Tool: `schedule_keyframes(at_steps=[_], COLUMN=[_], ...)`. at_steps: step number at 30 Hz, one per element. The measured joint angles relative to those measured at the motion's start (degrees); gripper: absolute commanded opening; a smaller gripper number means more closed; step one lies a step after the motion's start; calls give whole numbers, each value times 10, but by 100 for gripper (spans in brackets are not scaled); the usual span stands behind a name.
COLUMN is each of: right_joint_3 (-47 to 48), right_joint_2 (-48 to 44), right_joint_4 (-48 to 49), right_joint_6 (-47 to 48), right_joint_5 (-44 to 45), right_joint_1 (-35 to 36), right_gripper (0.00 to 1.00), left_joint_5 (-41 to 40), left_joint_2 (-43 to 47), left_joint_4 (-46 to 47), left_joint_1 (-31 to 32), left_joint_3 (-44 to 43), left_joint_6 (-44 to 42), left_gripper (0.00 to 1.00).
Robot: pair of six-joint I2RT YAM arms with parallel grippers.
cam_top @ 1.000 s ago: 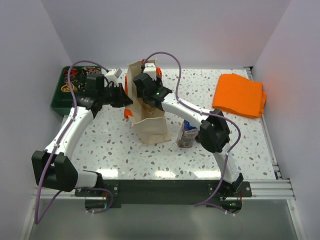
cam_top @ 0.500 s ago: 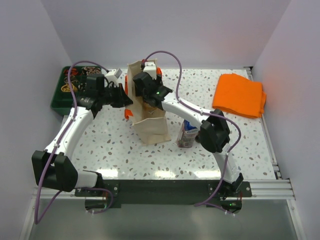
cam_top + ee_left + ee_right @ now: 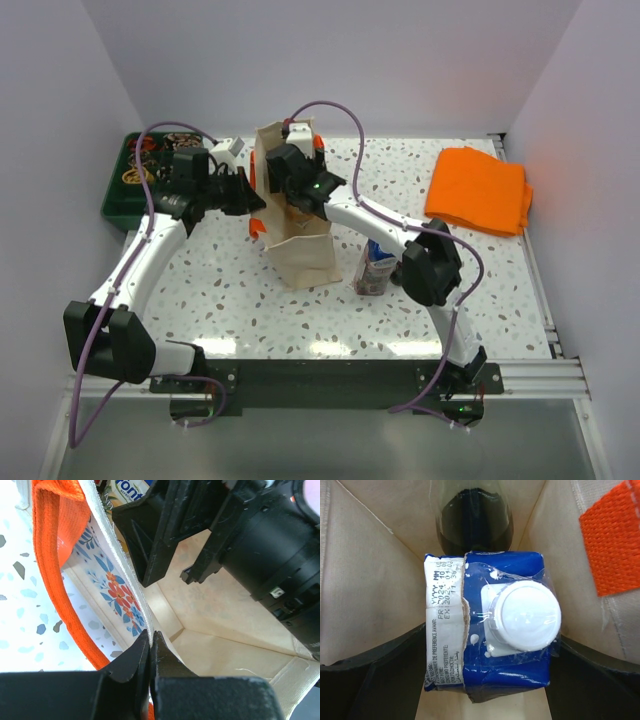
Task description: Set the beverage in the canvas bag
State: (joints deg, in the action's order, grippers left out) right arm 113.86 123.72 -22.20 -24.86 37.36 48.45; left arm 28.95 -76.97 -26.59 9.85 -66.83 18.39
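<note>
The canvas bag stands upright mid-table, beige with orange handles. My left gripper is shut on the bag's left rim, pinching the cloth and holding the mouth apart. My right gripper reaches down into the bag from above. The beverage, a blue carton with a white cap, stands inside the bag between the right fingers, which are spread to either side of it, open. Past the carton, a dark bottle stands in the bag too.
A second blue carton stands on the table just right of the bag, under the right arm. A folded orange cloth lies at the back right. A dark green tray sits at the back left.
Both arms stay put in the top view and the bag holds its shape. The left grip on the rim is unchanged.
</note>
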Motion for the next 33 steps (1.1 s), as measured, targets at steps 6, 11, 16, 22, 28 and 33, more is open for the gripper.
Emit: schedule_keyframes(at_steps=[6,11,16,22,28,33], right_joint_3=[0,0,0,0,0,0], right_joint_2=[-17,-34,-39,-46,-83,-125], right_joint_4=[4,8,10,11,14,26], right_joint_6=[7,12,17,20,20,20], right_joint_5=[0,1,2,1,-6,-10], right_joint_1=[0,0,0,0,2,3], right_gripper=[84,85,85,85,85,85], left_joint_5=[0,0,0,0,-2,-2], left_joint_2=[0,0,0,0,0,0], left_joint_4=[0,0,0,0,0,0], left_joint_1=[0,0,0,0,0,0], left_joint_3=[0,0,0,0,0,0], left_joint_6=[0,0,0,0,0,0], left_gripper=[0,0,0,0,0,2])
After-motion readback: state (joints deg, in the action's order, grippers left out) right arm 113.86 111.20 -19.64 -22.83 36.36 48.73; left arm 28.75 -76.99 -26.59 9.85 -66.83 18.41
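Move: The juice carton just set in the canvas bag stands between the right gripper's already open fingers, its middle about 8 cm below and 1 cm behind the hand point; the bagged cola bottle is some 7 cm ahead, 1 cm left. On the table, the second carton waits roughly 15 cm back and 19 cm right, the second cola bottle 11 cm back and 26 cm right. From the left gripper, the bagged carton is about 8 cm ahead, 7 cm right and 10 cm lower. Lift the right gripper off the juice carton and up out of the canvas bag, about 13 cm: ease up the first 4 cm, almost pause, then rise faster. Keep the fingers wide open, tipping them up and raising the hand's left side some 10 degrees each. Hold the left gripper still, shut on the bag's left rim. ##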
